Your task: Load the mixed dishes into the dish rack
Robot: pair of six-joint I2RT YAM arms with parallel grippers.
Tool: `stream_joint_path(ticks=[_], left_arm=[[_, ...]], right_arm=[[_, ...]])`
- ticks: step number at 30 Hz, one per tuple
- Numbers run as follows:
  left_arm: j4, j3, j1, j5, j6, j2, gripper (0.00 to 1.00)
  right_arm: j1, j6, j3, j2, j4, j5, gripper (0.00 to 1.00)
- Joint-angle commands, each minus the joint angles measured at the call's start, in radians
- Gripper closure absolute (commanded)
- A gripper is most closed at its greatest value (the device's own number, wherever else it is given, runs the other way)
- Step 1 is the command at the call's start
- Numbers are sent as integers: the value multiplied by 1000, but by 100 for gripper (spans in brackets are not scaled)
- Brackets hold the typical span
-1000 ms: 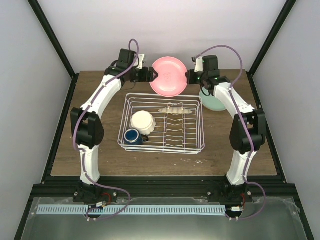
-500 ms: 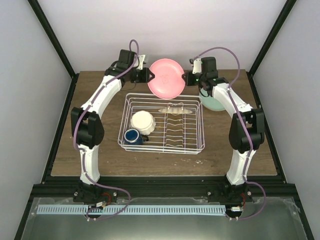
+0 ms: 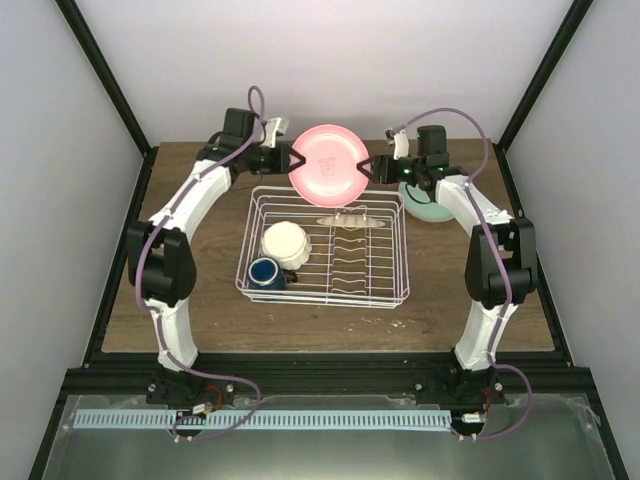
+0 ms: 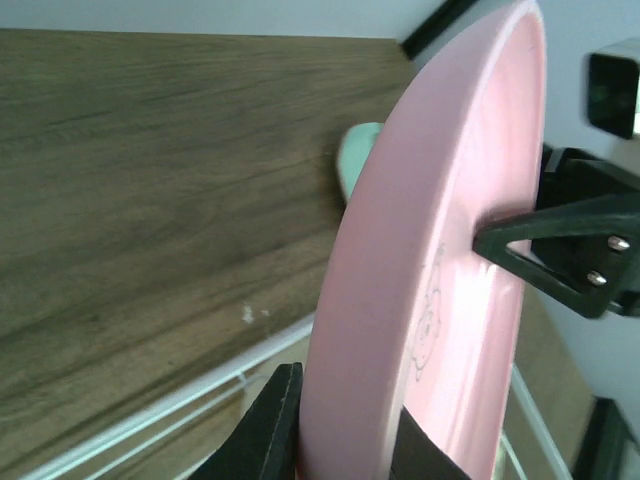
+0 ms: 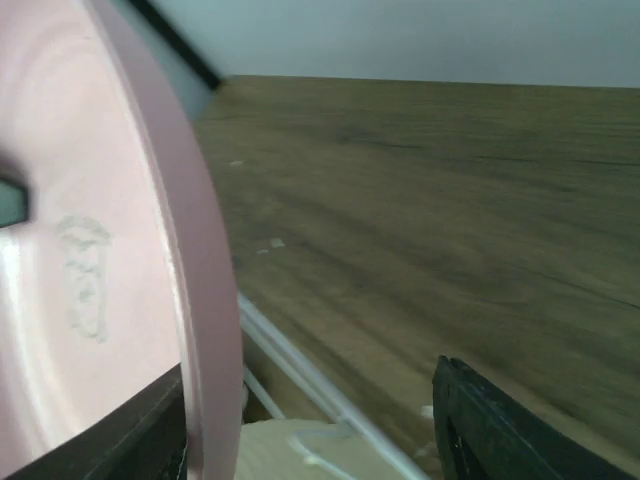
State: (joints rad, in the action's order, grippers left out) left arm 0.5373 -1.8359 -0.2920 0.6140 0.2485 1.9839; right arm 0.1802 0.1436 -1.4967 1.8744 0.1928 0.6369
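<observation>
The pink plate (image 3: pixel 330 165) stands on edge in the air over the far rim of the white wire dish rack (image 3: pixel 325 290). My left gripper (image 3: pixel 292 158) is shut on its left rim, with the rim pinched between the fingers in the left wrist view (image 4: pixel 340 440). My right gripper (image 3: pixel 372 166) is open at the plate's right rim; in its wrist view (image 5: pixel 312 400) the rim sits beside one finger (image 5: pixel 150 430) and the other finger stands far off. The cream bowl (image 3: pixel 285 242), the blue mug (image 3: pixel 265 272) and a yellowish plate on edge (image 3: pixel 348 220) are in the rack. The pale green plate (image 3: pixel 428 208) lies on the table under my right arm.
The wooden table (image 3: pixel 200 300) ends in black frame rails on the left, right and near sides. The rack's right half holds wavy dividers (image 3: pixel 355 260). The rack's far rim wire shows in both wrist views (image 4: pixel 200 395) (image 5: pixel 300 370).
The pink plate has shifted slightly left and nearer, toward the rack. My right wrist has swung out to the right. My left arm's elbow has moved left.
</observation>
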Motion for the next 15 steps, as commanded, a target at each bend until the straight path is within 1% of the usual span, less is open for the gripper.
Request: stream_joint_path(ticks=[1, 3, 7, 11, 15], left_arm=[[-268, 108, 69, 261, 90, -110, 92], [-308, 133, 81, 329, 104, -119, 93], [-341, 150, 81, 397, 99, -121, 93], [-393, 181, 80, 408, 121, -126, 93], [-405, 183, 74, 413, 123, -117, 90]], right_arm=[[-43, -12, 32, -5, -54, 275, 40], [-42, -12, 37, 12, -71, 360, 41], [-41, 29, 26, 44, -114, 520, 46], [-33, 21, 11, 57, -103, 553, 56], [-22, -4, -20, 78, -53, 577, 70]])
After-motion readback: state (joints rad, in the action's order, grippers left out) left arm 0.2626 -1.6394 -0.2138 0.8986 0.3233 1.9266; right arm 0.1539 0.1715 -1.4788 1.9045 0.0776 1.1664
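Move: Just ahead of and above the dish rack, the pink plate hangs tilted in the left hand, its middle some 6 cm right of that hand and a little lower. From the right hand its middle is about 8 cm left and level in reach. The clear plate standing in the slots is about 5 cm left, 8 cm back and 14 cm below the right hand; the green plate lies 14 cm right of that hand and 20 cm down. Re-setting its grip, the right hand, open around the plate's right rim, travels about 5 cm back, some 3 cm left and 3 cm up, swinging roughly 25 degrees counter-clockwise and rolling its left side up while its fingers close partway. The left hand keeps pinching the left edge, easing a centimetre or so back, up and left and rolling its right side up. ##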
